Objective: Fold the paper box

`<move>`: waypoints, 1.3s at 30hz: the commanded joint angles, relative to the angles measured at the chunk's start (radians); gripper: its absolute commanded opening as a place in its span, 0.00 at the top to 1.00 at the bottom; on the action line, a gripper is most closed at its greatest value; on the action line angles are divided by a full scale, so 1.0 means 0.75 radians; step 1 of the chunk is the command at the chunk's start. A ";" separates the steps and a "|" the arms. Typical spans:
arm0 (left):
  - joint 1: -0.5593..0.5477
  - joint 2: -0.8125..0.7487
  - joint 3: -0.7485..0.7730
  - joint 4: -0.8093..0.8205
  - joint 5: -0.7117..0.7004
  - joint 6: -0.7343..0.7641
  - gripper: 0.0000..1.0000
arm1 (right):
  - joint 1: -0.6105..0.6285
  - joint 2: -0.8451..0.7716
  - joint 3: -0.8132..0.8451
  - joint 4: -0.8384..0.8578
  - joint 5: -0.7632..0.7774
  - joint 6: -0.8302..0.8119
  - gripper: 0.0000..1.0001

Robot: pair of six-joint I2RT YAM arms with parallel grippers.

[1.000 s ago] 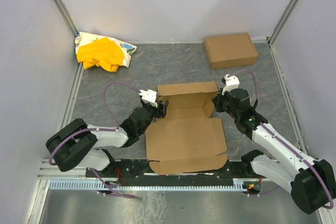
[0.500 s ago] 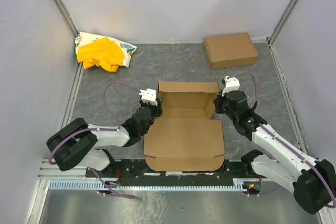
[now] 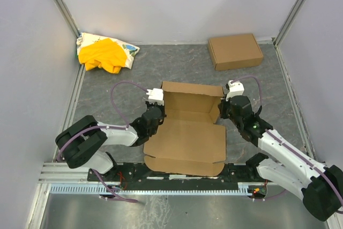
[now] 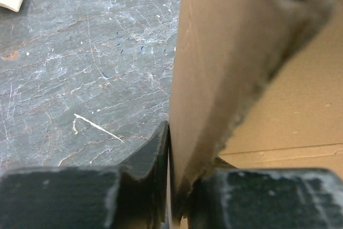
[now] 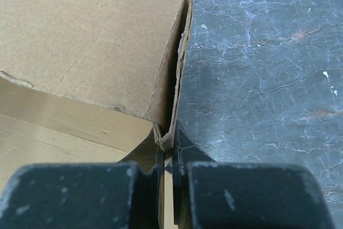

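Observation:
The paper box [image 3: 187,143] lies half-formed in the middle of the grey mat, its back wall raised and its wide front flap flat toward the arm bases. My left gripper [image 3: 158,113] is shut on the box's left side wall. In the left wrist view the brown wall [image 4: 214,52] stands pinched between the two dark fingers of the left gripper [image 4: 176,186]. My right gripper [image 3: 222,112] is shut on the right side wall. In the right wrist view the right gripper [image 5: 171,151] grips the doubled cardboard edge [image 5: 179,68] at the box's corner.
A ready-made closed cardboard box [image 3: 235,51] sits at the back right. A yellow-and-white cloth heap [image 3: 104,53] lies in the back left corner. White walls close in the mat on three sides, and a metal rail [image 3: 75,174] runs along the near edge.
The left gripper has closed from open onto the left side wall. The box has shifted slightly and its front flap now sits skewed. The right gripper has kept its grip.

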 commanded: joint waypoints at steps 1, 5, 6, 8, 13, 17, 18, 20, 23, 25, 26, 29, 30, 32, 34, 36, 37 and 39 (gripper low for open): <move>-0.001 -0.011 0.012 0.019 -0.078 -0.052 0.74 | 0.016 0.003 0.014 0.061 0.062 0.032 0.98; -0.005 -0.077 -0.076 0.149 -0.018 -0.068 0.61 | 0.024 0.051 0.027 0.062 0.076 0.043 0.98; -0.006 -0.096 -0.094 0.161 -0.005 -0.066 0.60 | 0.024 0.060 0.031 0.061 0.080 0.044 0.98; -0.007 -0.135 -0.124 0.172 0.012 -0.070 0.60 | 0.027 0.070 0.037 0.062 0.086 0.049 0.98; -0.010 -0.224 -0.182 0.194 0.011 -0.090 0.62 | 0.029 0.064 0.033 0.064 0.108 0.048 0.98; -0.013 -0.280 -0.193 0.197 0.040 -0.090 0.63 | 0.033 0.070 0.035 0.061 0.113 0.048 0.98; -0.014 -0.285 -0.193 0.201 0.051 -0.086 0.62 | 0.033 0.071 0.037 0.058 0.114 0.048 0.98; -0.016 -0.288 -0.190 0.210 0.067 -0.076 0.61 | 0.035 0.075 0.038 0.059 0.120 0.049 0.98; -0.019 -0.279 -0.175 0.206 0.072 -0.069 0.61 | 0.039 0.075 0.046 0.050 0.135 0.054 0.98; -0.019 -0.258 -0.156 0.192 0.070 -0.060 0.59 | 0.046 0.074 0.055 0.041 0.156 0.059 0.98; -0.020 -0.241 -0.142 0.190 0.067 -0.055 0.58 | 0.049 0.073 0.061 0.037 0.166 0.060 0.98; -0.020 -0.181 -0.098 0.190 0.054 -0.025 0.56 | 0.070 0.073 0.081 0.016 0.216 0.062 0.98; -0.020 -0.158 -0.078 0.190 0.052 -0.018 0.54 | 0.078 0.076 0.088 0.005 0.240 0.064 0.98; -0.021 -0.113 -0.045 0.206 0.052 -0.007 0.53 | 0.093 0.089 0.112 -0.018 0.294 0.066 0.98; -0.020 -0.067 -0.019 0.220 0.048 0.005 0.51 | 0.107 0.110 0.138 -0.042 0.353 0.067 0.98; -0.019 -0.038 -0.006 0.253 0.040 0.020 0.50 | 0.121 0.130 0.159 -0.057 0.406 0.079 0.98; -0.020 -0.026 -0.003 0.263 0.037 0.027 0.50 | 0.128 0.139 0.166 -0.055 0.427 0.083 0.98; -0.020 -0.014 0.005 0.268 0.029 0.033 0.50 | 0.136 0.147 0.165 -0.046 0.463 0.091 0.98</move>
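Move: My left fingers are nearly shut on the box's left side wall, whose middle lies about 2 cm ahead of me. The folded top flap's middle is some 11 cm right, 5 cm ahead and 3 cm higher; the flat near panel lies roughly 16 cm back, 8 cm right and 10 cm down. The right side wall in my right fingers is about 1 cm ahead of them; from my right hand, the left wall is about 22 cm left and 2 cm farther out. I open my left fingers partway off the left side wall and ease back about 2.5 cm, rising some 2 cm and tilting slightly. Then I come forward again and some 2 cm to the right, opening a little more, with the fingers astride the wall. My right hand keeps its pinch on the right wall, dips about 1 cm, and finally shifts right by 1.5 cm, turning clockwise some 8 degrees. ##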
